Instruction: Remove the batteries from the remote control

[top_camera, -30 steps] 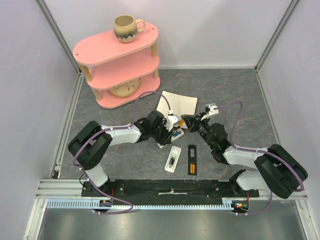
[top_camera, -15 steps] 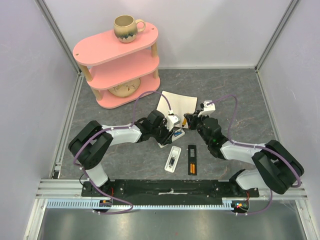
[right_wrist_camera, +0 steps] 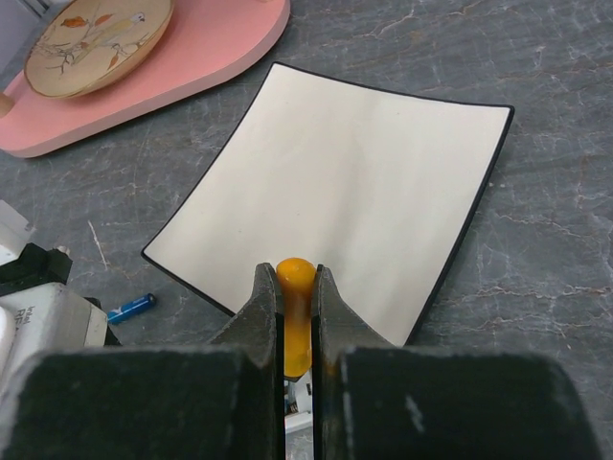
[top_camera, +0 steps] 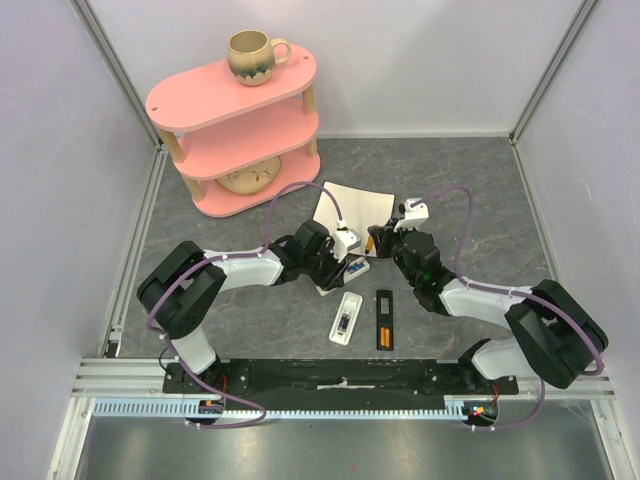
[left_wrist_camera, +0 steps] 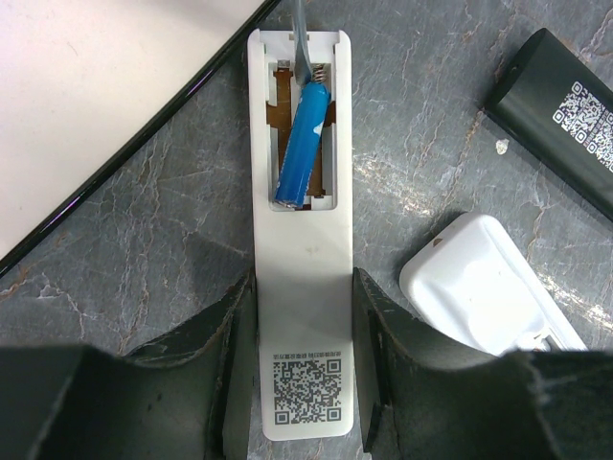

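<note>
My left gripper is shut on the lower end of a white remote control, which lies flat on the grey table. Its battery bay is open, and one blue battery sits in it, tilted. A thin metal screwdriver tip reaches into the top of the bay beside the spring. My right gripper is shut on the orange screwdriver handle, pointing down at the remote. A loose blue battery lies on the table to the left. From above, both grippers meet over the remote.
A white square plate lies just beyond the remote. A second white remote and a black one holding orange cells lie nearer the bases. A pink shelf with a mug stands at the back left.
My right arm has tilted and come down a little, with the screwdriver still at the held remote. The left arm and the remote have stayed still.
</note>
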Tool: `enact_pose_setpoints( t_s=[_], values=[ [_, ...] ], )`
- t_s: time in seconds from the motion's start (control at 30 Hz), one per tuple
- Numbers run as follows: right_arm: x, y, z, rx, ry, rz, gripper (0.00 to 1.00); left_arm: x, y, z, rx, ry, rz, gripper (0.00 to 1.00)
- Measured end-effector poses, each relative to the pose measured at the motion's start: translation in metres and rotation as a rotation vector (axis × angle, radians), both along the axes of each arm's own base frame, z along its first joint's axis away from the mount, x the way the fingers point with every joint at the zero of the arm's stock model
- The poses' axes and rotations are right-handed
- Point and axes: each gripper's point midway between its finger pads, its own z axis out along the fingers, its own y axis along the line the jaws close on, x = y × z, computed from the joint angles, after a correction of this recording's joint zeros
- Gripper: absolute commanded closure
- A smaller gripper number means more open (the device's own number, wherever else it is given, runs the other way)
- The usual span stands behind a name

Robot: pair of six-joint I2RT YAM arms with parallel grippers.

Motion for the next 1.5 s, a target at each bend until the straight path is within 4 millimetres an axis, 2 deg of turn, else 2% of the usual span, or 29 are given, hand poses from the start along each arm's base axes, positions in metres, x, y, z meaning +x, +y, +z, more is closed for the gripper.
enact_pose_setpoints(
  t_s=[0.4, 0.63, 1.17, 1.5],
  values=[
    [-0.009, 0.029, -0.006, 0.089, 0.045, 0.119, 1.0, 0.0, 0.0, 0.0, 0.0, 0.0, 0.0, 0.98],
    [-0.01, 0.039, -0.007, 0.106, 0.057, 0.165, 1.0, 0.0, 0.0, 0.0, 0.0, 0.0, 0.0, 0.98],
    [0.005, 0.054, -0.01, -0.114, 0.161, 0.216, 1.0, 0.0, 0.0, 0.001, -0.012, 0.02, 0.019, 0.98],
    [0.001, 0.055, -0.007, -0.173, 0.19, 0.24, 1.0, 0.001, 0.0, 0.001, -0.019, 0.027, 0.022, 0.98]
  ],
)
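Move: The right hand holds the orange screwdriver, its tip at the spring end of the blue battery in the remote control. That battery's middle lies about 10 cm below the right hand, 4 cm left and 2 cm back; the white mat is 11 cm ahead and 4 cm left. The second white remote is 16 cm back and 6 cm left, the black remote 17 cm back and 4 cm right. From the left hand, the battery is about 4 cm ahead, 5 cm right. The screwdriver tip leaves the battery's spring end and ends in the empty slot on its forward side, against its flank near the end closer to the left hand. To get there the right hand swings about 5 cm left over the remote, dipping 1 cm, and its wrist turns counter-clockwise and tips down some 10 degrees each, fingers shut on the handle. The left hand keeps its grip on the remote. ##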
